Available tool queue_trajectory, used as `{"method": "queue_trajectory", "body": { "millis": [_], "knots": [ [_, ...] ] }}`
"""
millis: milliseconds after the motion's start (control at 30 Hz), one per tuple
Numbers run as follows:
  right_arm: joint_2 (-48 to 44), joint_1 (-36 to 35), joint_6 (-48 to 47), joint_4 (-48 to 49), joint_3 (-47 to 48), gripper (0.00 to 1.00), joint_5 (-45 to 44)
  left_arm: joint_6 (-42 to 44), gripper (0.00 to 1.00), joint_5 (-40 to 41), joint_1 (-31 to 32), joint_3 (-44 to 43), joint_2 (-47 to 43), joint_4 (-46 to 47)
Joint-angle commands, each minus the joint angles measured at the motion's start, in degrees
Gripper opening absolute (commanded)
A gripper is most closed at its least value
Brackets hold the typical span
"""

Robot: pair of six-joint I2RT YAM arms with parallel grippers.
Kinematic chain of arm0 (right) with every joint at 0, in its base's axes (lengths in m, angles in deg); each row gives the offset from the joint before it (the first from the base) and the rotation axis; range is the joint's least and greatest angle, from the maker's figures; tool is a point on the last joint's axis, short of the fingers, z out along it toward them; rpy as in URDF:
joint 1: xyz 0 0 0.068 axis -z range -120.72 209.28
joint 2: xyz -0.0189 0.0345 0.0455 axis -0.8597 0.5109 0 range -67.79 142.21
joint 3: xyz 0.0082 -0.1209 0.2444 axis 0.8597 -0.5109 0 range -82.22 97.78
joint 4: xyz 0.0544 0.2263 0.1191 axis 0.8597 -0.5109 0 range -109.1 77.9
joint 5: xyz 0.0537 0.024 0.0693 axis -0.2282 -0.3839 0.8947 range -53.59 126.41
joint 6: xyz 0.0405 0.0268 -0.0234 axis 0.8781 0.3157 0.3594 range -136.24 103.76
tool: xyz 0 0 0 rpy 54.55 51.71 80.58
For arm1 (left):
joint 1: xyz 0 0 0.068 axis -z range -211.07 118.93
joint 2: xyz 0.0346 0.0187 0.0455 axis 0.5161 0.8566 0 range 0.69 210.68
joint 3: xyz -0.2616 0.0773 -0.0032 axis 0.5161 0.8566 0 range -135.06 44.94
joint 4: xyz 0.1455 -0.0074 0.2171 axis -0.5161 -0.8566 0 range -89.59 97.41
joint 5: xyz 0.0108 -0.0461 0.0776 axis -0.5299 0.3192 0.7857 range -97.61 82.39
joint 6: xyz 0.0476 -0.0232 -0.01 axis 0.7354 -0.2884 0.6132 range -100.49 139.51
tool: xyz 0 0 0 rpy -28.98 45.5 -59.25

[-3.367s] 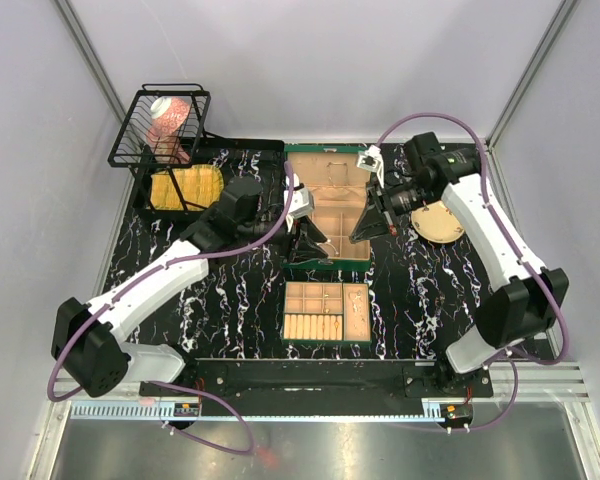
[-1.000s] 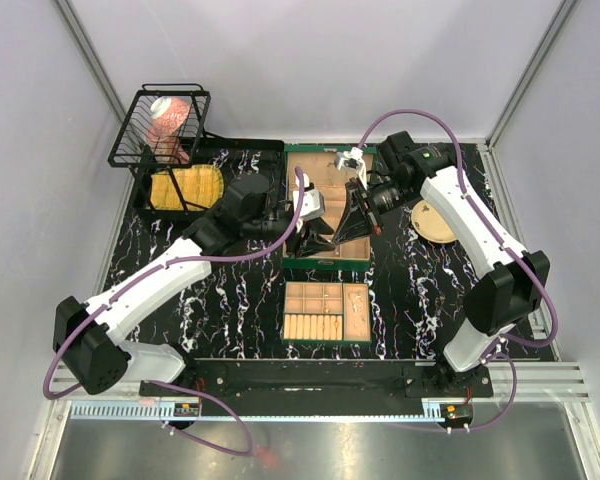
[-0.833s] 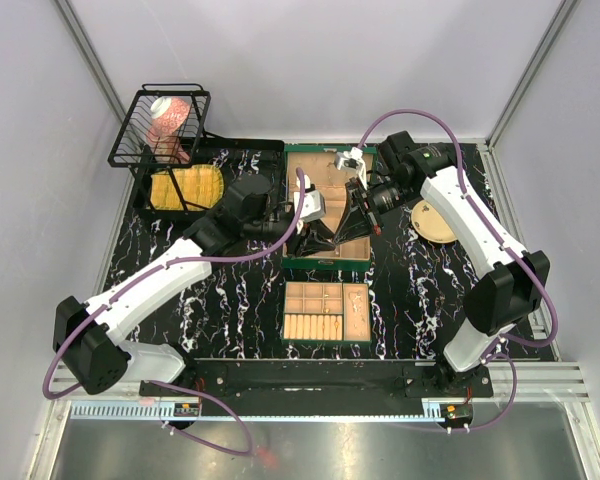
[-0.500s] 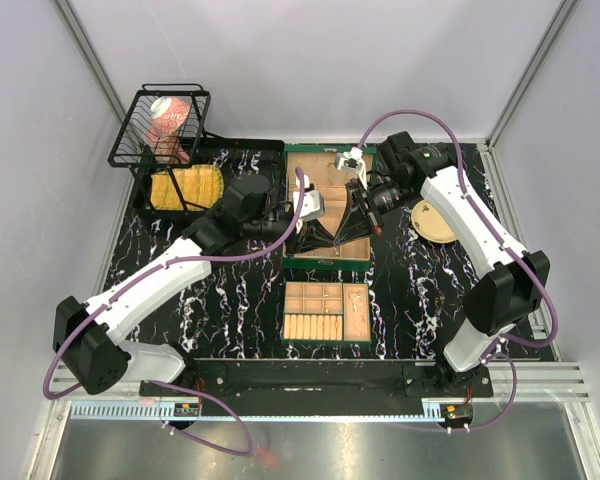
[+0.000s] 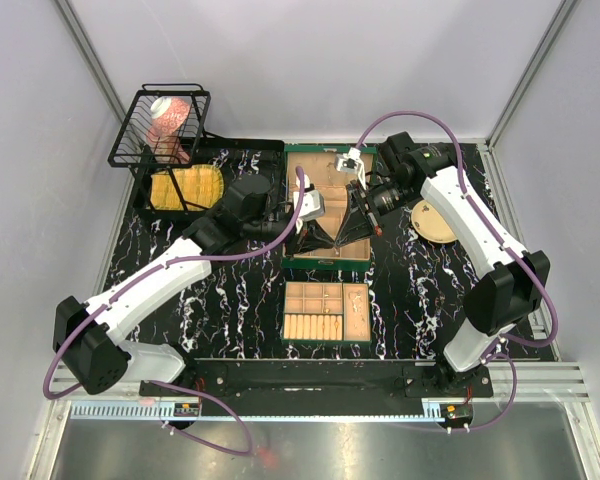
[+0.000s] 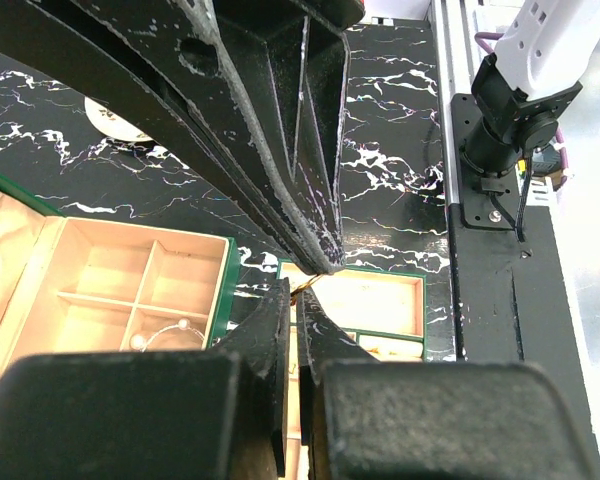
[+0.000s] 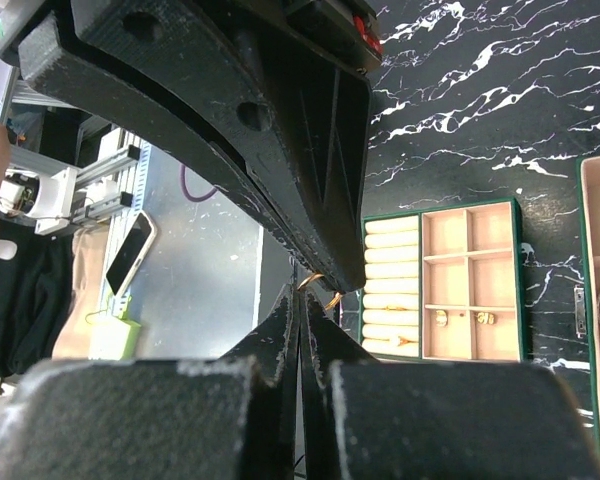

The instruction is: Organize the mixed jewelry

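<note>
My two grippers meet tip to tip above the front of the open green box (image 5: 325, 263). A small gold ring (image 7: 314, 283) of the mixed jewelry sits between them. My right gripper (image 7: 300, 292) is shut on it. My left gripper (image 6: 298, 291) is shut too, with the gold ring (image 6: 302, 289) showing at its tips. In the top view the left gripper (image 5: 326, 237) and right gripper (image 5: 338, 238) hide the ring. A beaded chain (image 6: 166, 334) lies in a box compartment. Small gold pieces (image 7: 440, 318) lie in the tray (image 7: 371, 222).
The separate tray (image 5: 313, 313) with beige compartments sits in front of the box. A round tan plate (image 5: 436, 223) lies to the right, under the right arm. A wire basket (image 5: 160, 125) and a yellow container (image 5: 185, 187) stand at the back left.
My left gripper's jaws have closed onto the ring over the last second. Both arms have hardly moved; 3.4 s ago the right gripper stood further right.
</note>
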State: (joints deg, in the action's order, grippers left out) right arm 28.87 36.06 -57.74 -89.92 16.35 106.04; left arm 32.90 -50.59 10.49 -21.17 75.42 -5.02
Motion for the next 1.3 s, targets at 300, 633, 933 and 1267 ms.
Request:
{"method": "queue_trajectory", "body": {
  "millis": [300, 633, 933, 1267],
  "knots": [
    [-2.8, -0.5, 8.0, -2.5, -0.4, 0.18, -6.0, -2.2, 0.00, -2.4, 0.3, -0.2, -3.2, 4.0],
    [-6.0, -0.5, 11.6, 1.7, -1.4, 0.46, -10.8, -2.8, 0.00, -0.6, 0.3, 0.2, -3.4, 2.2],
    [-12.4, -0.7, 16.7, 10.1, -1.8, 0.50, -19.7, -4.2, 0.00, 0.2, 0.1, -0.5, -2.6, -0.4],
    [-15.6, -5.9, 18.3, 16.6, -4.7, 0.51, -27.9, -13.2, 0.00, -2.8, -1.7, 0.5, -1.6, 4.7]
  ]
}}
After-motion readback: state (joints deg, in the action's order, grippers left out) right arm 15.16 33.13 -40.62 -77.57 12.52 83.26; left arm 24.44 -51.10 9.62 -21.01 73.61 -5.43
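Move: The ring is pinched between the two grippers in mid-air, less than about 1 cm to the left of the right hand's point and about 1 cm to the left hand's right. From the left hand the tray's ring rolls lie some 9 cm back, about 4 cm left and roughly 25 cm below. The bracelet in the open jewelry box lies about 9 cm ahead of the left hand and 1 cm left, also far below. Drawing off to its right, the right hand opens its fingers to about half and frees the ring, dipping about 1 cm before it climbs; it ends nearly 3 cm away, its fingers turned clockwise and tipped down by some 20 degrees overall. The left hand keeps its shut pinch on the ring, easing only about 1 cm back and up. ##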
